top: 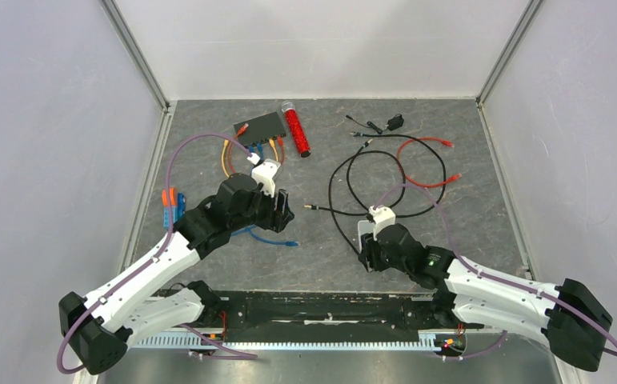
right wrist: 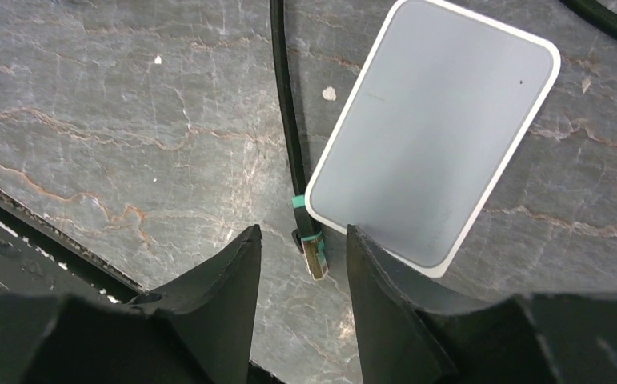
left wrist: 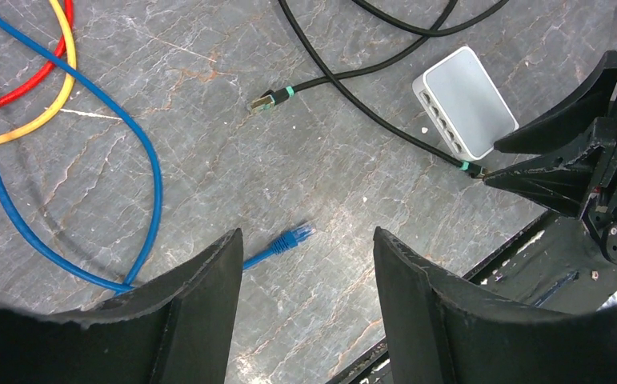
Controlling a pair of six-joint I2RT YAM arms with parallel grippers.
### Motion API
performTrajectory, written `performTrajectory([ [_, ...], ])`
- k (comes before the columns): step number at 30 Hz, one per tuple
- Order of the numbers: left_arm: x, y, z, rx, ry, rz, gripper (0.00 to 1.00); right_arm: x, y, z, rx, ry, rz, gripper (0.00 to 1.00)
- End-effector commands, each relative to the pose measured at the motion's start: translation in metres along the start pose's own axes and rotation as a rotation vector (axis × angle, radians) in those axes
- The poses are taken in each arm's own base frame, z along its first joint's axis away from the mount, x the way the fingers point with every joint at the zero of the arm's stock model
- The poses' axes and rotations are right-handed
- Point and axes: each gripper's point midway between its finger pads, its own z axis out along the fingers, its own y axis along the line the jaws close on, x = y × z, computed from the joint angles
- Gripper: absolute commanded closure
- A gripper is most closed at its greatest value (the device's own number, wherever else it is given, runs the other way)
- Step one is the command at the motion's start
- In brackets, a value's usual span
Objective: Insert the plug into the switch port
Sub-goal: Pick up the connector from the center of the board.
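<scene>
The black switch [top: 261, 124] lies at the back left, with blue, yellow and orange cables in the switch ports [top: 263, 143] along its near edge. My right gripper [right wrist: 303, 232] is open and low over the table. A gold plug with a green band [right wrist: 314, 258] on a black cable lies between its fingers, touching neither. That cable's other plug [left wrist: 263, 101] lies loose at mid-table. My left gripper [left wrist: 306, 232] is open and empty, above a loose blue plug [left wrist: 293, 238].
A white rounded box [right wrist: 437, 136] lies right beside the right gripper's fingers. Farther back are a red cylinder [top: 295, 128] next to the switch, a red cable [top: 425, 164] and a small black adapter [top: 394, 122]. A black rail [top: 321, 308] runs along the near edge.
</scene>
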Motion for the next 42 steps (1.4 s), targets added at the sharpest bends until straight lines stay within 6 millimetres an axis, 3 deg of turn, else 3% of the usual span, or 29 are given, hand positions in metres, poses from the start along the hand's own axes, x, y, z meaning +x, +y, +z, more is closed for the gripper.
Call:
performTrajectory([
  [1, -0.016, -0.001, -0.005, 0.013, -0.054, 0.065, 0.34, -0.005, 0.0, -0.011, 0.04, 0.032, 0.009, 0.56],
  [8, -0.013, 0.0, -0.003, 0.011, -0.05, 0.053, 0.34, 0.016, 0.0, -0.012, 0.029, 0.078, 0.014, 0.58],
  [12, -0.018, -0.001, -0.004, 0.014, -0.079, 0.063, 0.35, 0.016, -0.002, -0.005, 0.018, 0.037, -0.006, 0.58],
  [18, -0.029, -0.02, -0.008, 0.149, -0.213, 0.189, 0.36, 0.027, -0.008, 0.006, 0.031, 0.048, -0.044, 0.59],
  [20, -0.031, -0.026, -0.008, 0.188, -0.236, 0.241, 0.38, 0.031, -0.01, 0.008, 0.034, 0.059, -0.054, 0.68],
  [22, -0.035, -0.032, -0.008, 0.227, -0.268, 0.327, 0.39, 0.03, -0.008, 0.009, 0.026, 0.061, -0.062, 0.85],
  [24, -0.039, -0.04, -0.008, 0.281, -0.307, 0.42, 0.38, 0.024, 0.0, 0.009, -0.011, 0.041, -0.062, 1.0],
  [30, -0.044, -0.08, -0.006, 0.496, -0.461, 0.807, 0.35, -0.017, 0.024, 0.003, -0.117, -0.027, -0.073, 1.0],
  [34, -0.048, -0.091, 0.008, 0.503, -0.562, 1.035, 0.33, -0.042, 0.033, -0.004, -0.248, -0.036, -0.049, 1.0],
  [37, -0.036, -0.096, 0.025, 0.568, -0.493, 1.14, 0.35, -0.059, 0.034, -0.014, -0.337, -0.062, -0.019, 1.0],
  [42, -0.011, -0.114, 0.051, 0.642, -0.389, 1.301, 0.35, -0.071, 0.038, -0.023, -0.445, -0.041, -0.005, 1.0],
])
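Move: Just below the right hand, some 3 cm down and about 1 cm back, lies the black cable's plug to be picked up, against the near end of the white box. The box's middle is roughly 4 cm ahead of this hand and 1 cm to its right; the cable's other plug lies some 11 cm ahead and 12 cm left, and the blue plug 3 cm ahead and 17 cm left. From the left hand, the plug aimed at is about 11 cm back, 16 cm right and well below. Easing about 2 cm back and slightly right, then sinking 2.5 cm, the right hand closes its fingers from half open to pinch the plug's end. It lifts some 6 cm, moving forward and a little left. The open left hand rises slightly, then sinks back as it swings 10 cm right towards the plug, turning over 50 degrees clockwise and tipping up to point right. ##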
